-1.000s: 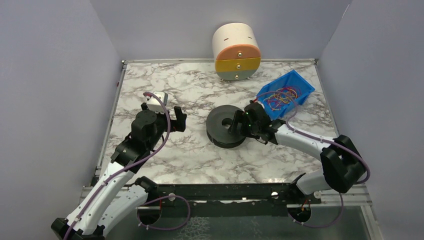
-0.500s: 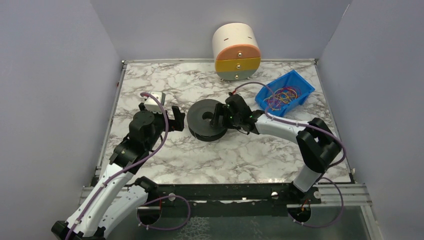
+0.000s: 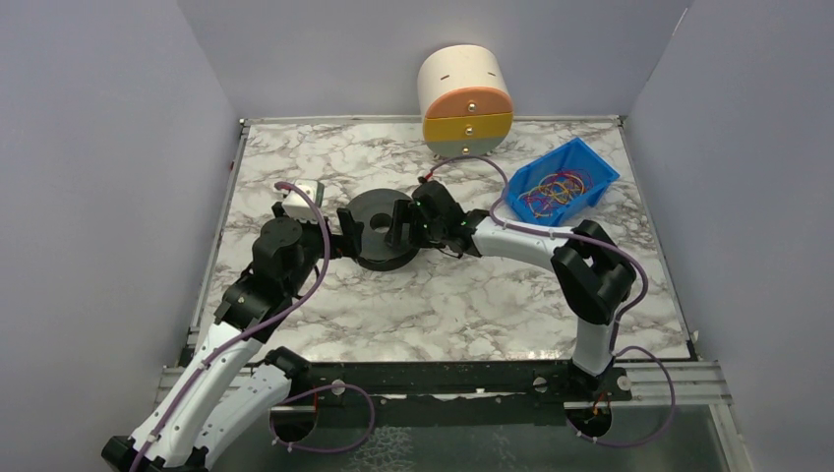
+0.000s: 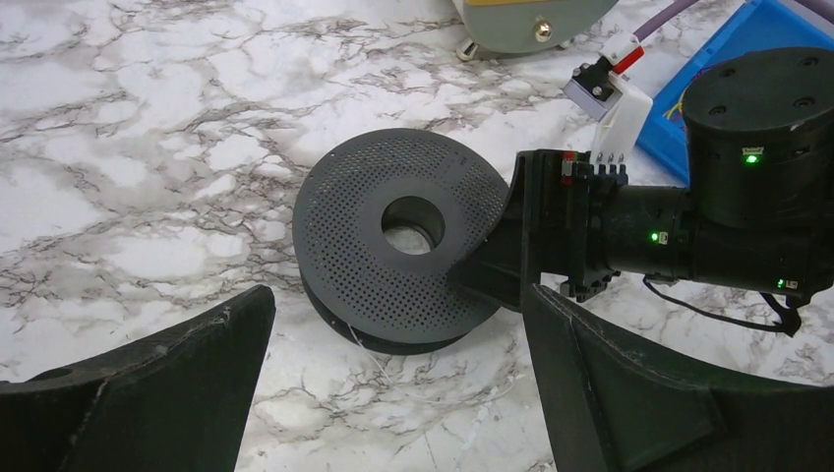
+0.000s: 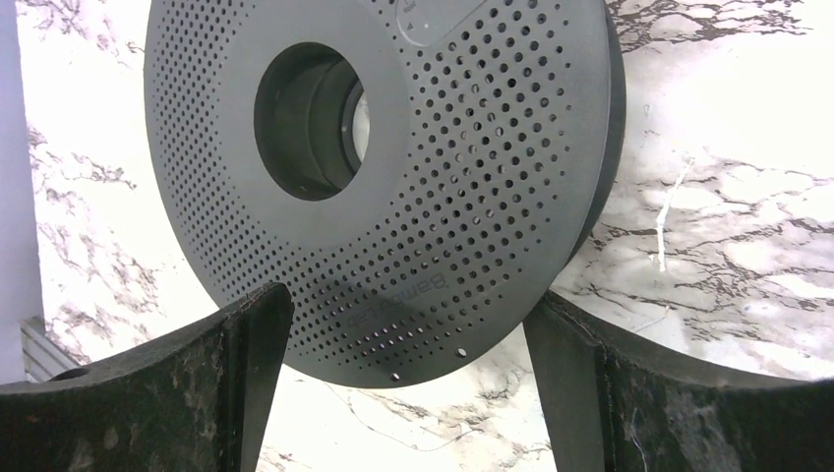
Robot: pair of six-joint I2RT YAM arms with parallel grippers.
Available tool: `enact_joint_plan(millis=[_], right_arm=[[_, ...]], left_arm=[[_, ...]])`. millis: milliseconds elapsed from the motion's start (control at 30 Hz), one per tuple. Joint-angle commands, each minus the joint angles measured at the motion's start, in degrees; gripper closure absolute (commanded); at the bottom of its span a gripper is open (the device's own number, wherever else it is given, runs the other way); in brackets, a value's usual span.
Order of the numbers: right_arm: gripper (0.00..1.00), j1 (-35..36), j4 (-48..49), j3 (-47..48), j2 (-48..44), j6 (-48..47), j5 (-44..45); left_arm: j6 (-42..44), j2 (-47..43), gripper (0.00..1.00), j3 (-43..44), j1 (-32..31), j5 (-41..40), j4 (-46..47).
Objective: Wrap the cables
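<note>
A black perforated spool point(image 3: 377, 229) point(image 4: 398, 246) point(image 5: 393, 177) lies left of the table's middle. My right gripper point(image 3: 405, 220) point(image 5: 408, 295) reaches in from the right. Its jaws stand wide, and the fingers point(image 5: 251, 344) stand around the spool's right rim. My left gripper point(image 3: 342, 234) point(image 4: 398, 383) is open and holds nothing. It sits just short of the spool's left edge. A thin pale thread point(image 4: 376, 362) trails from the spool onto the marble. The cables point(image 3: 553, 187), red loops among yellow ones, lie tangled in the blue bin point(image 3: 596, 167).
A round drawer unit point(image 3: 465, 103) in cream, orange, yellow and grey stands at the back centre. The blue bin sits at the back right. Lilac walls close in the table on both sides. Purple cords run along both arms.
My right gripper has swept left from beside the blue bin, and the spool has come with it up to the left gripper. The left arm has barely moved.
</note>
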Motion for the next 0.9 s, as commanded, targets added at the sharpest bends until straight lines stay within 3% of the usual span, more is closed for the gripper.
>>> enact_joint_plan(millis=[0, 333, 533, 867], right_arm=[[0.08, 0.3, -4.4, 1.9, -1.8, -0.6, 5.8], [0.06, -2.3, -13.1, -1.6, -14.4, -4.3, 17.6], [0.06, -11.6, -15.3, -6.0, -23.7, -6.9, 20.4], [0.10, -22.1, -19.8, -8.5, -31.2, -9.5, 35.9]], left_arm=[[-0.2, -1.2, 0.01, -0.5, 0.4, 1.0, 1.5], [-0.3, -1.7, 0.01, -0.6, 0.6, 1.4, 1.6], [-0.4, -2.1, 0.01, -0.7, 0.7, 1.6, 1.8], [-0.5, -2.4, 0.01, -0.8, 0.8, 2.6, 2.1]])
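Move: The cables in the blue tray are my right hand's next aim: about 38 cm to its right, 18 cm ahead and some 6 cm lower. The grey spool sits close by, its middle about 8 cm to the hand's left, 3 cm ahead and 5 cm below, while the drawer cabinet stands about 33 cm ahead, 13 cm right and 3 cm higher. From my left hand the cables lie roughly 52 cm right, 26 cm ahead and 23 cm down. I draw my right hand off the spool's near right rim, easing right, then climbing, then sweeping fast to the right and a little forward towards the cables, about 26 cm across and 12 cm up in all. On the way my wrist swings clockwise some 35 degrees and my fingers tip up from their downward slant, staying wide open and empty. ##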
